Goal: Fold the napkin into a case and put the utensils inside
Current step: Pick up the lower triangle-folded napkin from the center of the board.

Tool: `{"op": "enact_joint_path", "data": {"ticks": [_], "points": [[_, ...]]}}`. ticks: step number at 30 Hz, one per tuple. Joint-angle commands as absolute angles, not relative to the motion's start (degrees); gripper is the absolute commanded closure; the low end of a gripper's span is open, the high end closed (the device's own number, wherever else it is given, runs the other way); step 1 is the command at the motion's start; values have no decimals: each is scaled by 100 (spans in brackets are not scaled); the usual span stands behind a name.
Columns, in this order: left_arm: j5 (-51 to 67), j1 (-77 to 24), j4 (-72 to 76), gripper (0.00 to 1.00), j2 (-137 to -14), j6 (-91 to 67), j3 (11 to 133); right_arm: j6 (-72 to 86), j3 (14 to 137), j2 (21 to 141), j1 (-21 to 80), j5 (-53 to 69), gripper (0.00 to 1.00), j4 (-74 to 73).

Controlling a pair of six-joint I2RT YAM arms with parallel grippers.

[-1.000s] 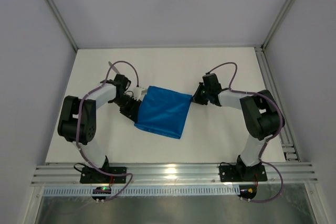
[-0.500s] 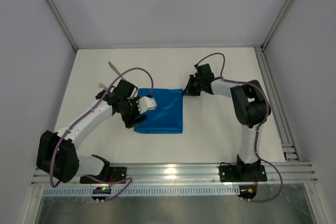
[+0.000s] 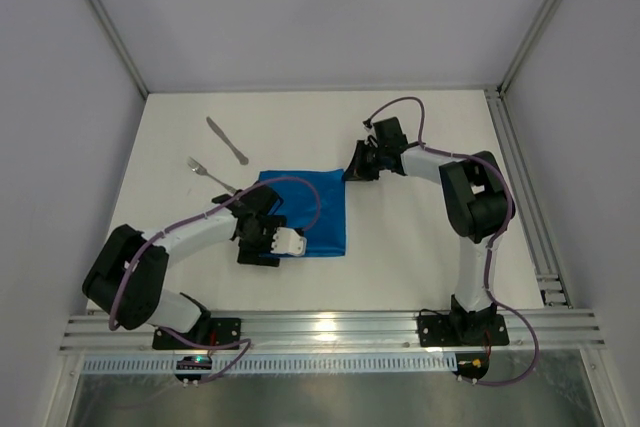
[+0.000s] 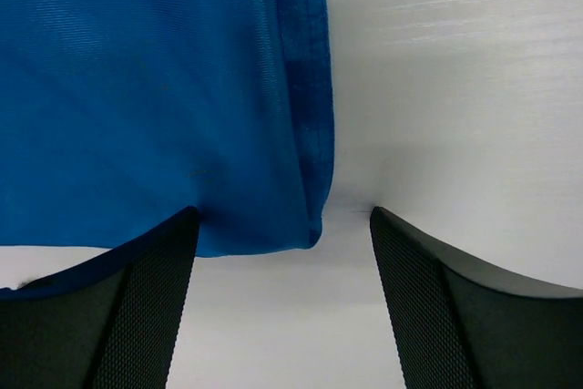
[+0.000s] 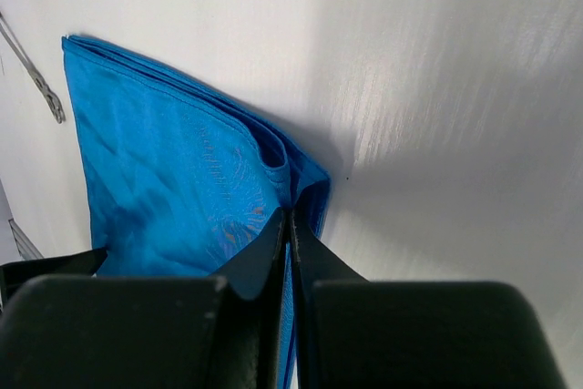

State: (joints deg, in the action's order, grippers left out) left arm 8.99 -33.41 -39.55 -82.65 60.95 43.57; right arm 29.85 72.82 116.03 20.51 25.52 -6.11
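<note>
The bright blue napkin point(image 3: 308, 212) lies folded into a flat oblong on the white table. My left gripper point(image 3: 268, 242) is at its near left corner, open, with the corner between its fingers. In the left wrist view the napkin's corner point(image 4: 305, 230) lies between the left gripper's fingertips. My right gripper point(image 3: 356, 169) is shut on the napkin's far right corner point(image 5: 301, 184), and its fingertips point(image 5: 284, 225) pinch the cloth layers. The knife point(image 3: 228, 140) and the fork point(image 3: 212, 177) lie on the table left of the napkin, and the fork's near end reaches the cloth's far left corner.
Grey walls close off the table point(image 3: 420, 247) at the left, back and right. An aluminium rail point(image 3: 330, 329) with both arm bases runs along the near edge. The fork point(image 5: 36, 79) shows at the right wrist view's left edge.
The left gripper let go of the napkin's left side, opened wide and drew back to the near left corner. The right gripper carried its corner left and farther back, and the napkin now lies flatter.
</note>
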Motion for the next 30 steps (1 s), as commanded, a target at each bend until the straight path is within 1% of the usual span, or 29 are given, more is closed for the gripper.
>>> {"op": "enact_joint_path", "data": {"ticks": [1,2,4,5,7,8,12,13,15,16,17,18,19,20,21,23,24,26,27,30], "points": [[651,-3401,-3253,24,-8262,6372,4140,2874,7453,11566,2057,2716,94,-650],[581,-3410,-3148,29,-8262,6381,4044,2857,7453,11558,2057,2716,94,-650],[519,-3419,-3059,34,-8262,6398,3964,2839,7436,11532,2048,2716,93,-650],[475,-3419,-3015,42,-8253,6416,3894,2813,7418,11531,2057,2716,94,-650],[457,-3419,-2936,50,-8218,6416,3824,2804,7409,11505,2057,2707,94,-642],[474,-3419,-2901,57,-8209,6416,3788,2795,7400,11487,2057,2716,93,-633],[615,-3419,-3102,71,-8121,6249,3893,2769,7313,11426,2057,2725,92,-589],[633,-3419,-3163,78,-8078,6153,3928,2751,7304,11400,2057,2699,92,-598],[703,-3419,-3356,87,-8007,6030,4086,2690,7243,11286,2057,2690,88,-615],[755,-3428,-3418,95,-7981,5890,4148,2663,7207,11233,2048,2672,85,-641],[843,-3419,-3576,100,-7963,5819,4218,2593,7129,11093,2057,2663,77,-659],[913,-3419,-3664,100,-7937,5757,4367,2523,7093,11005,2048,2663,72,-711],[966,-3419,-3769,100,-7928,5679,4446,2392,7006,10786,2057,2680,64,-764],[1010,-3419,-3866,100,-7910,5626,4517,2295,6944,10654,2057,2707,64,-799],[1080,-3419,-4050,100,-7884,5590,4657,2207,6882,10504,2057,2716,56,-913],[1116,-3419,-4209,100,-7849,5529,4772,2031,6603,10136,2048,2672,50,-1036],[1160,-3419,-4375,100,-7840,5528,4825,1865,6496,9725,2048,2637,46,-1133],[1230,-3410,-4543,100,-7796,5555,4948,1750,6085,9275,2048,2523,43,-1186],[1257,-3419,-4614,100,-7805,5572,4983,1688,5925,8820,2057,2514,42,-1108],[1283,-3419,-4772,100,-7805,5616,5045,1591,5143,8141,2170,2444,41,-618]]}}
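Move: Between the left hand's wide-open fingers, about 1 cm below, lies the napkin's near left corner; the napkin's middle is some 10 cm ahead and 9 cm right. The fork's middle is roughly 19 cm ahead and 11 cm left, the knife's about 30 cm ahead and 8 cm left. At the right hand's shut fingertips, about 1 cm down, is the far right corner; the near left one lies some 20 cm back and 18 cm left. Edging forward about 1.5 cm at table height, the left hand shuts its fingers and pinches the napkin's near left corner, then lifts it some 3 cm with a slight shift to the left. The right hand first stays on the far right corner, then opens about halfway, lets go and pulls away, up 9 cm, back 7 and a little right, its fingers tilting up about 15 degrees. ##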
